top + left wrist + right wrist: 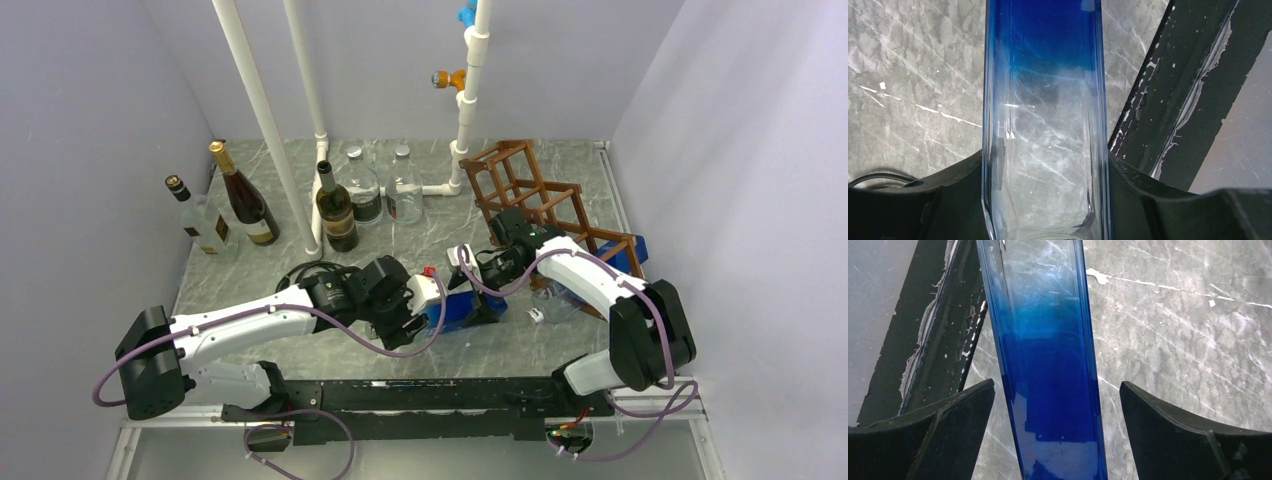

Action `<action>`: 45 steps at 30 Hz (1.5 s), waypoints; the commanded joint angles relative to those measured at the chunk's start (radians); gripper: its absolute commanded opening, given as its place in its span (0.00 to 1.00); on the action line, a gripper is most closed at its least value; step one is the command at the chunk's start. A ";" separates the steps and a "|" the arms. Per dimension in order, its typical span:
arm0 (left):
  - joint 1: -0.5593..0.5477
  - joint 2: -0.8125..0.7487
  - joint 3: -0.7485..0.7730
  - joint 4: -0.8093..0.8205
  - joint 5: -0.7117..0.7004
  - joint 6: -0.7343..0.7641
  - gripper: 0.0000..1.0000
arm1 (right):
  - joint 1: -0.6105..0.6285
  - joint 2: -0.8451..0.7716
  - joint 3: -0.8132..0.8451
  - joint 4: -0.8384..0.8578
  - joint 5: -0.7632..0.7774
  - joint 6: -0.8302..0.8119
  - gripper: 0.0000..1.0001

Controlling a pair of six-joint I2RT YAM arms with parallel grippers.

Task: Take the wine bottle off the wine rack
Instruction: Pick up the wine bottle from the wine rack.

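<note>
The wine bottle is glass, deep blue at one end and fading to clear at the other. It is held over the grey marble table, in front of and apart from the reddish-brown wine rack. My left gripper is shut on the bottle's clear end, and its black fingers press both sides. My right gripper is open around the blue end, with a gap between the glass and each finger. In the top view the left gripper and right gripper meet at the bottle.
Several other bottles stand at the back left among white pipes. Another blue-to-clear bottle lies in the rack's near right part. A black rail runs along the near edge.
</note>
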 commanded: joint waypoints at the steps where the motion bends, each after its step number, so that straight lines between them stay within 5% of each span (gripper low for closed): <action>1: 0.001 -0.066 0.065 0.224 0.049 -0.020 0.00 | 0.019 0.014 -0.015 0.058 0.015 0.019 0.98; 26: 0.001 -0.059 0.081 0.267 0.068 -0.039 0.00 | 0.075 0.055 -0.021 0.070 0.030 0.015 0.82; 31: 0.001 -0.059 0.084 0.271 0.065 -0.042 0.00 | 0.080 0.055 -0.021 0.066 0.013 0.004 0.66; 37: 0.001 -0.061 0.079 0.270 0.050 -0.043 0.00 | 0.081 0.067 0.004 0.027 -0.014 -0.022 0.15; 40: 0.000 -0.067 0.065 0.276 0.034 -0.043 0.18 | 0.080 0.068 0.015 0.008 -0.027 -0.033 0.03; 45: 0.000 -0.098 0.016 0.315 -0.009 -0.098 0.47 | 0.079 0.071 0.025 -0.013 -0.042 -0.047 0.00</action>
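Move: The blue wine bottle, already clear of the rack and held in my left hand near its clear half, has its middle some 5 cm right and 1 cm ahead of that hand. From my open right hand, the bottle's middle is about 4 cm left, 1 cm back and 3 cm down. From the right hand, the rack stands roughly 18 cm right and 15 cm ahead, and the clear bottle lies some 19 cm right, about level front to back. I lower my right hand about 2 cm, drifting a little left and back, until its open fingers straddle the bottle's blue half, then close them to pinch its two sides. My left hand keeps its grip on the clear half and eases about 1.5 cm right and up towards the right one, rolling a few degrees so the blue end comes up. ##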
